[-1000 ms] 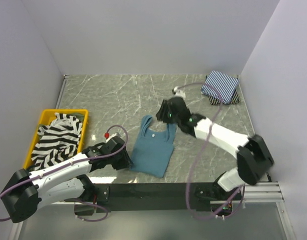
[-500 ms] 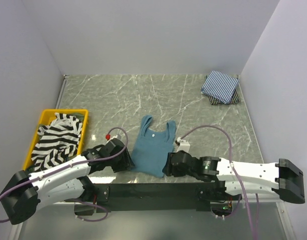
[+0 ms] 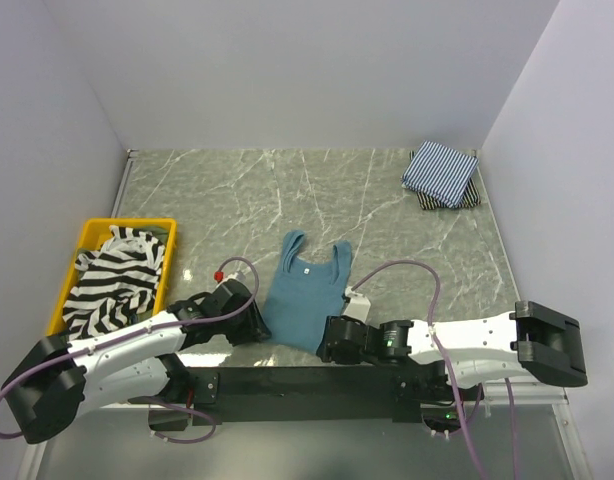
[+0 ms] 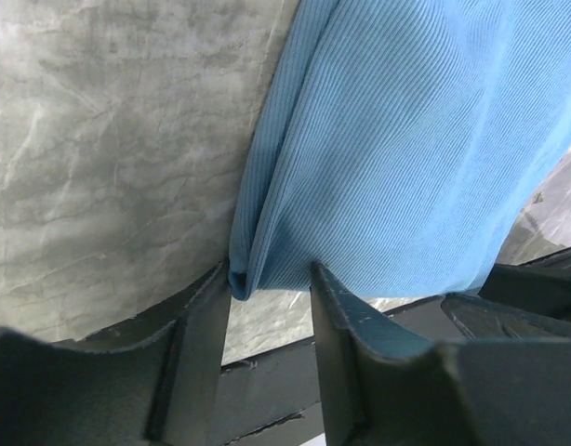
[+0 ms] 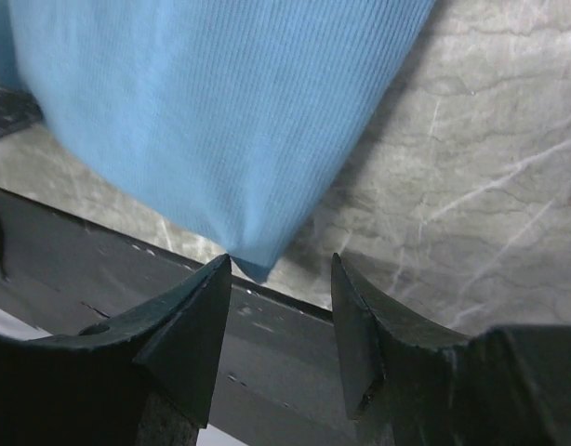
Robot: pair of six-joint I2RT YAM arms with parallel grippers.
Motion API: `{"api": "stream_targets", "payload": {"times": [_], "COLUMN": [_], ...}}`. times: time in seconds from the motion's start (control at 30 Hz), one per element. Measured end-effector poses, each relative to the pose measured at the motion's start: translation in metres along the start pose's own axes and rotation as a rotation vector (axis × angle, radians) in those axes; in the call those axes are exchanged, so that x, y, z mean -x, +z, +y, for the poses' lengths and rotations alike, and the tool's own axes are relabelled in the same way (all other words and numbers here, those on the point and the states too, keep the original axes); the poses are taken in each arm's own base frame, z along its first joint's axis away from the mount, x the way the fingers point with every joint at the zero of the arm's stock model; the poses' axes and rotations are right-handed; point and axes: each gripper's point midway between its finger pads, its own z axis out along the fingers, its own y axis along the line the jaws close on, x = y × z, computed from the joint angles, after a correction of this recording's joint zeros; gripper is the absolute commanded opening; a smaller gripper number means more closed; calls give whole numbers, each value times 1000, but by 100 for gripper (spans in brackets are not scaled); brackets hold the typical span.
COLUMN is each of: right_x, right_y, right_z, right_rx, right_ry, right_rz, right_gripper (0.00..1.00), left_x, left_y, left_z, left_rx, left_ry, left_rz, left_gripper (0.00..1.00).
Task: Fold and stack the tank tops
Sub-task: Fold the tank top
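The teal-blue tank top (image 3: 305, 295) lies flat near the front edge of the table, straps pointing away. My left gripper (image 3: 255, 326) is at its near left hem corner. In the left wrist view this gripper (image 4: 270, 279) is open, and the folded corner of the teal top (image 4: 406, 139) sits between the fingers with a gap beside it. My right gripper (image 3: 327, 341) is at the near right hem corner. It is open (image 5: 278, 265), with the tip of the teal top (image 5: 220, 111) just at its left finger. The black-and-white striped top (image 3: 112, 280) fills the yellow bin. The pinstriped top (image 3: 442, 168) lies folded at the far right.
The yellow bin (image 3: 65, 280) stands at the left edge. A dark cloth (image 3: 449, 200) shows under the pinstriped top. The black mounting rail (image 3: 287, 380) runs just in front of the teal hem. White walls close in the marble table (image 3: 237, 190).
The right arm has swung from above the teal top's straps down to the near right hem corner. The left gripper stayed at the left hem corner, its jaws shifting a little.
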Motion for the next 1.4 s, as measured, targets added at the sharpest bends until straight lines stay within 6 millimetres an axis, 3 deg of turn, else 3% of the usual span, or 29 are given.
{"api": "stream_targets", "payload": {"times": [0.2, 0.23, 0.33, 0.4, 0.6, 0.87, 1.1, 1.27, 1.4], "right_x": [6, 6, 6, 5, 4, -7, -26, -11, 18], "right_y": [2, 2, 5, 7, 11, 0, -30, -37, -39], "right_z": [3, 2, -2, -2, -2, 7, 48, 45, 36], "right_rx": [8, 5, -7, -10, -20, -11, 69, 56, 30], "right_ry": [42, 47, 56, 56, 50, -16, -112, -109, -78], "right_rz": [-45, -48, -51, -52, -50, 3, 71, 45, -6], "right_gripper": [53, 52, 43, 31, 0, 0, 0, 0, 0], "left_x": [1, 0, 0, 0, 0, -5, -9, 16, 39], "left_y": [4, 5, 7, 7, 7, -3, -26, -44, -49], "left_z": [-1, -1, 1, 1, 1, 9, 14, -17, -51], "left_rx": [-8, -7, 0, 3, 0, 22, 49, 7, -20], "left_ry": [-3, -3, -5, -2, -2, -5, -34, -47, -35], "left_rz": [-4, -3, -3, -3, -4, 9, -9, -89, -141], "left_gripper": [32, 26, 12, 6, 1, 1, 0, 1, 1]}}
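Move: The tank top's near hem corners sit almost between the open fingers: its near-left corner is about 1 cm ahead of the left hand point and 1 cm below, its near-right corner about 1 cm ahead, 1 cm left and 1 cm below the right one. The left strap lies some 23 cm ahead and 8 cm right of the left hand; the right strap is about 23 cm ahead and 4 cm right of the right hand. The yellow bin's middle is roughly 36 cm left and 12 cm ahead of the left hand. The tank top's two near hem corners get pinched, each hand sinking about a centimetre and shutting its fingers, the left slightly before the right. Both then pull the hem back towards the bases, drifting left as they start to lift; the right goes back farther, nearly 5 cm. Finally both swing forward again, the left rising about 8 cm off its lowest point and the right some 6. ##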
